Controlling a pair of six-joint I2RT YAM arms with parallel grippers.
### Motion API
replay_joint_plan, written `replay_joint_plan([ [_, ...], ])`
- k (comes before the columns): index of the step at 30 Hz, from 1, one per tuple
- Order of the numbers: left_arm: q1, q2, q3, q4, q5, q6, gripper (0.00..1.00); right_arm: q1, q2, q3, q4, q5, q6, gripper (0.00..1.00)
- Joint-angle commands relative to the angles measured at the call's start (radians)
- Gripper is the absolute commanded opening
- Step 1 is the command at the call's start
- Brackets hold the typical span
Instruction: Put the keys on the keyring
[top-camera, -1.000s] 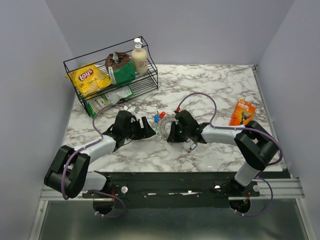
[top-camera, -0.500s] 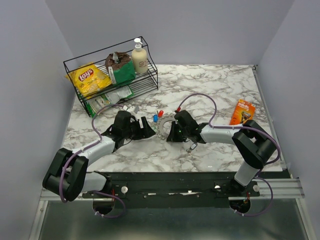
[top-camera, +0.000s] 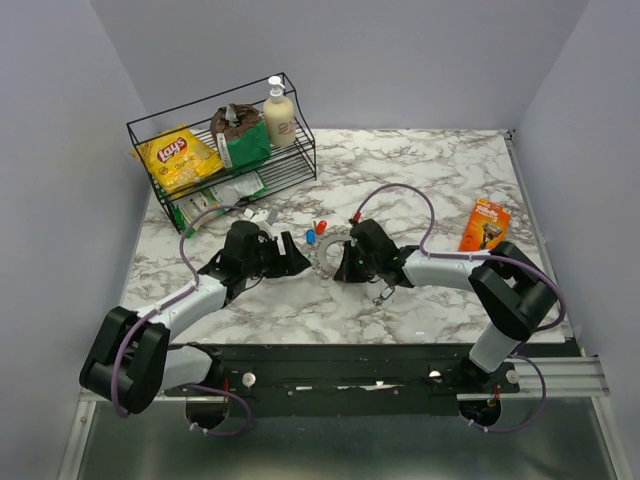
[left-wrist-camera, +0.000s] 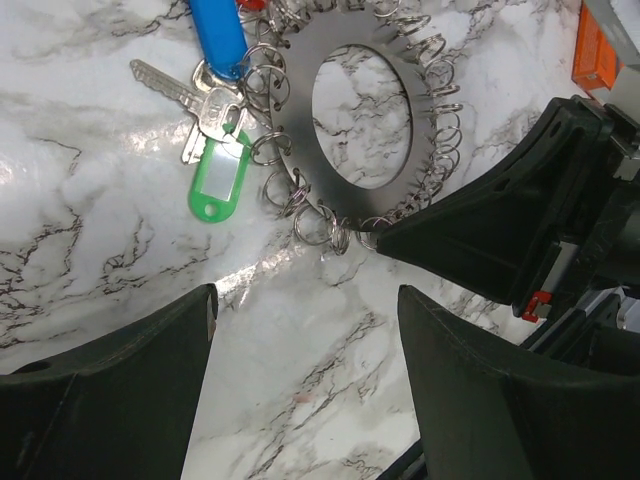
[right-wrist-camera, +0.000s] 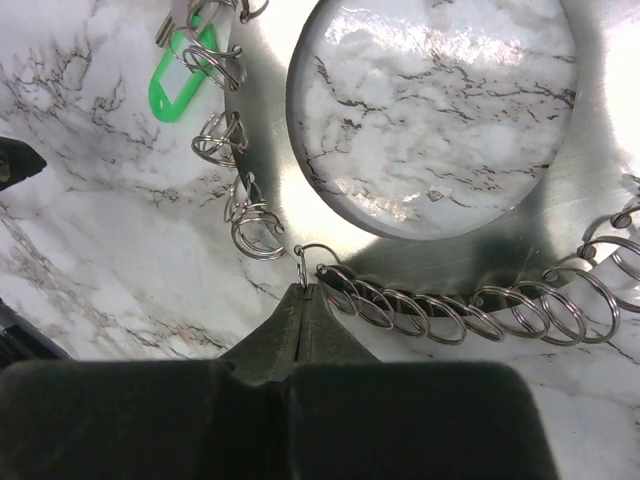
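Observation:
The keyring (top-camera: 326, 254) is a flat silvery disc with a hollow centre, lying on the marble between my two grippers. Small wire loops line its rim (right-wrist-camera: 590, 190). My right gripper (right-wrist-camera: 303, 291) is shut, pinching one of these small loops (right-wrist-camera: 308, 262) at the keyring's near edge. My left gripper (left-wrist-camera: 305, 300) stands open just left of the keyring (left-wrist-camera: 300, 110), with only bare marble between its fingers. The keys lie at the keyring's far-left side: a blue-headed one (left-wrist-camera: 218, 35), a green-headed one (left-wrist-camera: 213, 180) and a red one (top-camera: 323, 228).
A black wire rack (top-camera: 300, 160) at the back left holds a yellow crisp bag (top-camera: 180, 155), a dark pouch and a pump bottle (top-camera: 279, 115). An orange packet (top-camera: 487, 224) lies at the right. A small metal piece (top-camera: 384, 294) lies under the right arm.
My right gripper's jaws have closed onto a small loop at the keyring's rim. The left gripper has stayed open and barely shifted.

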Motion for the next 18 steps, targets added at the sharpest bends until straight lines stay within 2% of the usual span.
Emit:
replay_joint_plan([
  [1,0.003,-0.073,-0.018,0.007,0.02,0.04,0.81,0.006,-0.056,0.003,-0.016,0.008,-0.097,0.01],
  [10,0.003,-0.258,-0.073,0.07,0.029,0.066,0.81,0.004,-0.114,0.01,0.019,-0.11,-0.272,0.01],
  [18,0.003,-0.396,-0.115,0.141,0.099,0.079,0.79,0.006,-0.214,-0.034,0.103,-0.238,-0.378,0.01],
])
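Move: The right fingers already pinch a small loop on the keyring's near rim; the keyring's middle lies some 5 cm straight ahead and 1 cm lower. From that hand the green tag is about 4 cm ahead, 7 cm left, the blue tag 9 cm ahead, 6 cm left, both 2 cm lower. From the open left hand, the keyring is roughly 4 cm ahead, 8 cm right and 7 cm below. Right hand raises the keyring's still-pinched loop about 6 cm, turning counter-clockwise; the left rises 7 cm, open. ##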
